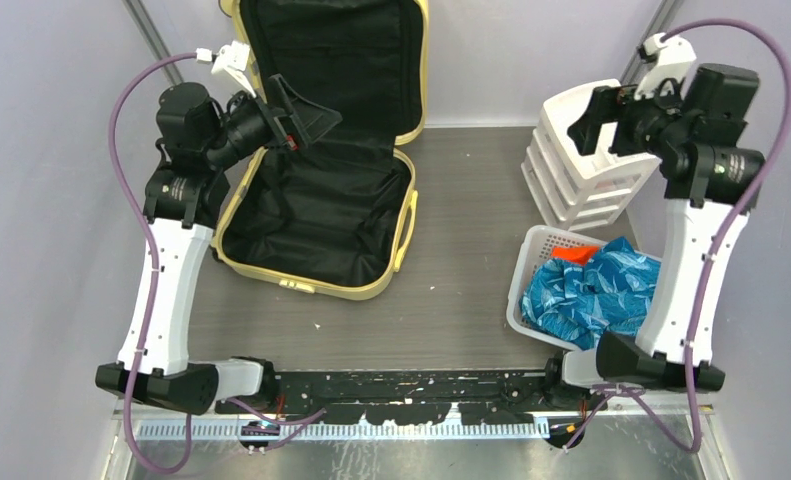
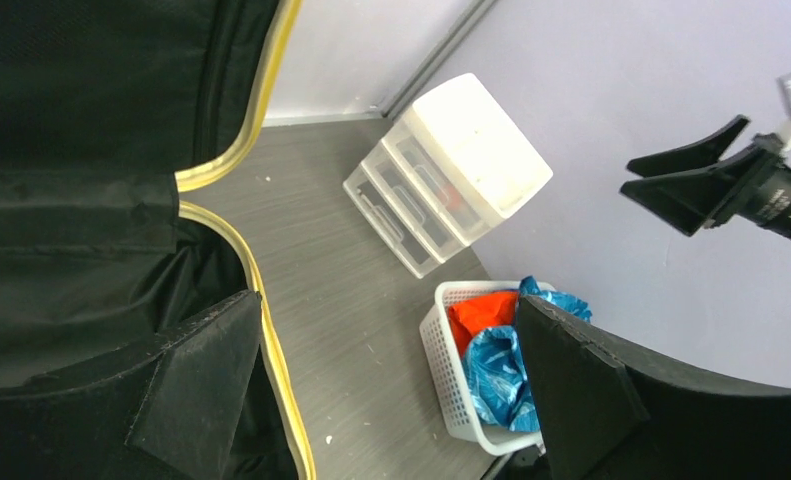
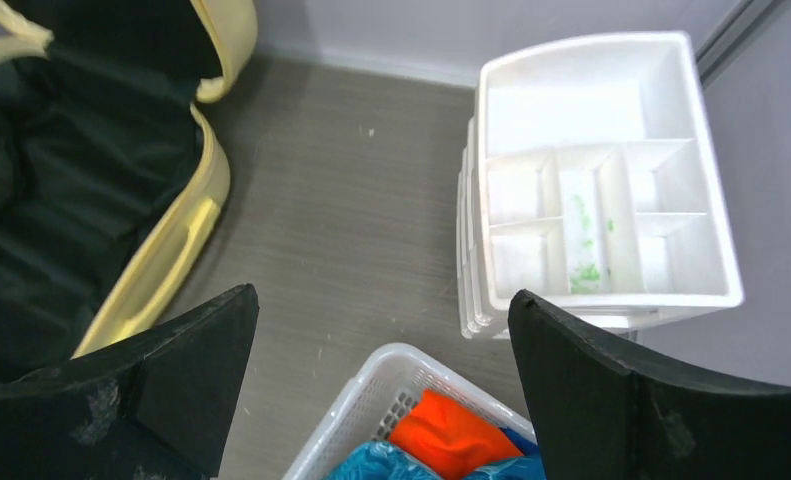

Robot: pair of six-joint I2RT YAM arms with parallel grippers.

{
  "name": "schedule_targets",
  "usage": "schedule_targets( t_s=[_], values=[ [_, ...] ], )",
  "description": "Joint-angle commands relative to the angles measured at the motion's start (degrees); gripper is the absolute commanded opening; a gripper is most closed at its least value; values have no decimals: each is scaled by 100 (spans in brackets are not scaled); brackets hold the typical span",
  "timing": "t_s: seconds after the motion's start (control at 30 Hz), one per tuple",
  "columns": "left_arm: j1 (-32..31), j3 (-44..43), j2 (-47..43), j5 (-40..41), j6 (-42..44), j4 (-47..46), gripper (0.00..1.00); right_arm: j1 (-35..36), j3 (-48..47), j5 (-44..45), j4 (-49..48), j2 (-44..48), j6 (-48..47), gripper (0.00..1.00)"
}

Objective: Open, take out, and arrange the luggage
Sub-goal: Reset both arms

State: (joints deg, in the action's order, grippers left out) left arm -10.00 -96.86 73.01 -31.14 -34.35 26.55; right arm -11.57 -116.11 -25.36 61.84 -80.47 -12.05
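The luggage lies open at the back left, a pale yellow shell with black lining. Its lid stands upright against the back wall. Nothing shows inside the lower half. My left gripper hangs open over the hinge area, holding nothing. The left wrist view has its fingers apart beside the luggage's yellow rim. My right gripper is open and empty above the white drawer bin. In its own view the right gripper spreads above the basket, the luggage at left.
A white perforated basket at the right holds a blue patterned cloth and an orange one. The drawer bin's top tray has small compartments with green marks. Grey walls close in the table on three sides.
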Motion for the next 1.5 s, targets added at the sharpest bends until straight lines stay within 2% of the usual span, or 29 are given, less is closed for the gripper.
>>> schedule_targets(
  t_s=[0.0, 0.1, 0.4, 0.5, 0.67, 0.9, 1.47],
  values=[
    [8, -403, -41, -191, -19, 631, 100, -94, -54, 240, -663, 836, 941, 100],
    [7, -499, -200, -79, 109, 924, 100, -156, 25, 279, -669, 1112, 1141, 100],
    [-2, -566, -540, -72, 91, 1011, 100, -276, 200, 17, -632, 1653, 1179, 100],
    [-2, -594, -591, -171, -56, 904, 100, -326, 208, 34, -653, 1784, 1200, 100],
    [-2, -647, -602, -422, -305, 613, 100, -387, 238, 269, -803, 1960, 1762, 100],
    [-2, -622, -565, -488, -361, 519, 100, -443, 332, 583, -957, 2071, 2150, 100],
    [-6, -545, -640, -358, 18, 736, 100, -517, 437, 578, -1057, 2001, 2225, 100]
  ],
)
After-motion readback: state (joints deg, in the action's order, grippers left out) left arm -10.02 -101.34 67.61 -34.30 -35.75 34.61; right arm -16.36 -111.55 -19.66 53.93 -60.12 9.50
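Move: The open luggage's bottom shell has its middle about 7 cm ahead, 4 cm left and 42 cm below the left hand; its raised lid stands some 29 cm straight ahead, 25 cm lower. From the right hand, the white drawer unit lies roughly 15 cm ahead, 13 cm right and 32 cm down; the clothes basket is about 14 cm back, 12 cm right and 37 cm down. The drawer unit and the luggage are left behind untouched as both arms draw back with grippers kept wide open. The right hand moves quickly back and up, about 10 cm each way, its fingers tipping up some 20 degrees and turning clockwise, then stays nearly in place; the left eases back about 6 cm, ends slightly higher and stops there. ##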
